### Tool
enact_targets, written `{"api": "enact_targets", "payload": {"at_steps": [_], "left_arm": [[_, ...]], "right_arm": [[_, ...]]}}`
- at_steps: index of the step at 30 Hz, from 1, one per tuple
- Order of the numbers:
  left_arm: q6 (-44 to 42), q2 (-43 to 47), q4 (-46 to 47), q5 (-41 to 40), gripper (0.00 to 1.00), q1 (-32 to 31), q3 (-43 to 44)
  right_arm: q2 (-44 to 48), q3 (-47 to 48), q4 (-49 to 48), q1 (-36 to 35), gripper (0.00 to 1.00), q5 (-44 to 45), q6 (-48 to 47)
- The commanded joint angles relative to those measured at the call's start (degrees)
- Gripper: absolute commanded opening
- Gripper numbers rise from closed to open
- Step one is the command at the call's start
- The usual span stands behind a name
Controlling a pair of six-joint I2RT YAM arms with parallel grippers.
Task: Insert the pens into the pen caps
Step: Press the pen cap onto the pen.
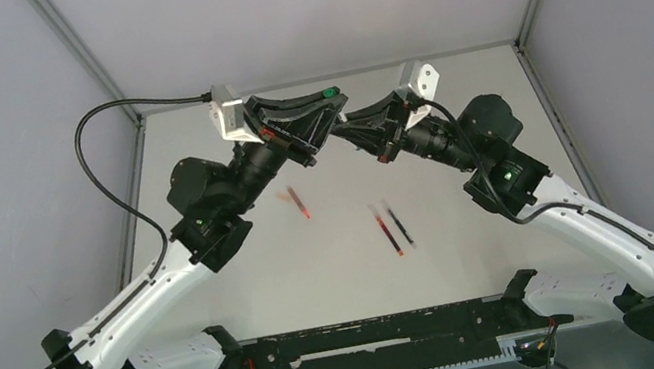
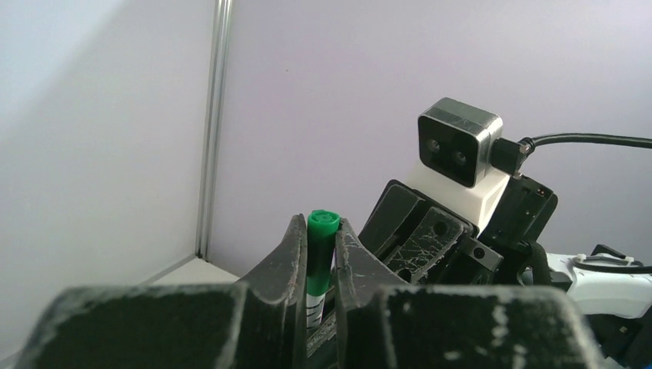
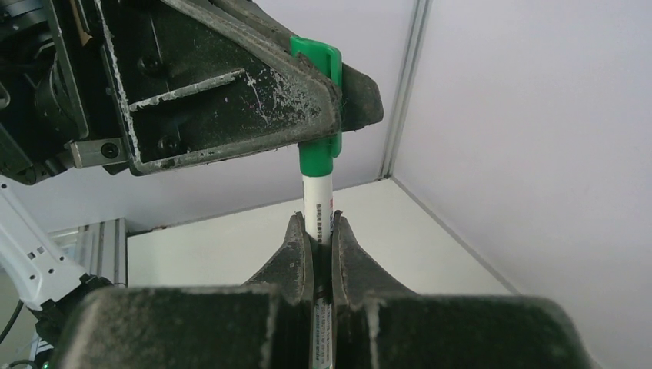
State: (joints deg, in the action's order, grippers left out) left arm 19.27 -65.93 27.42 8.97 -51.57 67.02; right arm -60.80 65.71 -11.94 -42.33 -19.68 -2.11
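Both grippers meet in the air over the back middle of the table. My left gripper (image 1: 330,106) (image 2: 320,231) is shut on the green pen cap (image 2: 322,244) (image 3: 318,157) (image 1: 329,95). My right gripper (image 1: 345,126) (image 3: 317,224) is shut on the pale barrel of the green pen (image 3: 317,200), whose front end sits inside that cap. The barrel (image 2: 315,304) shows just below the cap in the left wrist view. On the table lie a red pen (image 1: 298,202), a second red pen (image 1: 384,228) and a black pen (image 1: 400,224). Whether these carry caps I cannot tell.
The right arm's wrist camera (image 2: 460,142) faces the left wrist view at close range. Grey enclosure walls with metal corner posts (image 3: 404,84) surround the white table (image 1: 337,264). A black rail (image 1: 371,339) runs along the near edge between the arm bases.
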Motion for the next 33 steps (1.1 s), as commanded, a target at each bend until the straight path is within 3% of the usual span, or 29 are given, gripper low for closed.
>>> {"api": "enact_targets", "payload": {"at_steps": [1,5,9,11,15,22,29,33], "left_arm": [[3.28,-2.25,-25.71,17.29,0.00,-6.39,-3.03],[3.32,-2.61,-25.03,17.17,0.00,-3.96,1.08],[3.84,-2.98,-24.84,17.73,0.04,-1.35,4.73],[3.91,-2.83,-24.78,17.63,0.10,-0.38,5.48],[4.66,-2.12,-24.27,16.87,0.33,1.17,6.22],[5.64,-1.04,-23.82,14.70,0.53,3.30,7.17],[2.15,3.19,-27.04,4.83,0.63,5.03,3.84],[-0.89,4.20,-36.36,-5.11,0.68,6.01,4.27]], "right_arm": [[3.54,8.47,-16.88,5.23,0.00,10.83,-1.46],[6.62,2.94,-4.88,3.43,0.00,5.02,-4.18],[10.73,-4.35,1.13,0.83,0.00,7.08,-5.54],[12.71,-7.34,2.55,0.12,0.00,9.17,-4.31],[15.96,-10.98,4.61,0.04,0.00,13.49,-1.62],[18.36,-14.10,8.47,0.01,0.00,17.11,0.01],[19.05,-16.27,10.90,0.67,0.00,22.79,1.80],[18.49,-16.36,15.89,2.00,0.00,24.60,3.32]]}}
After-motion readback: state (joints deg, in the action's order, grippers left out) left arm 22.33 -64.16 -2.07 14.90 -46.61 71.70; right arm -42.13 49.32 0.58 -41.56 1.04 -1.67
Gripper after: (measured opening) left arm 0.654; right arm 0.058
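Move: The left hand already grips the green pen cap at its fingertips, on the pen's top; the middle of the pen lies about 4 cm below that hand. The right hand grips the pen's barrel, the cap's middle about 5 cm above it and 1 cm back and right. On the table, 45 cm below the right hand, the red pen lies level with it and 7 cm right, the black pen 1 cm ahead and 10 cm right. With the cap still pinched, both hands first ease down and back together by 2 to 4 cm, drifting right; then the left fingers open wide and let go of the cap as that hand sinks to about 7 cm below its start, tips down some 20 degrees and turns back forward and left. The right hand keeps its grip on the barrel and carries the capped pen away from the left hand, about 9 cm right and 9 cm down, turning some 20 degrees clockwise. ##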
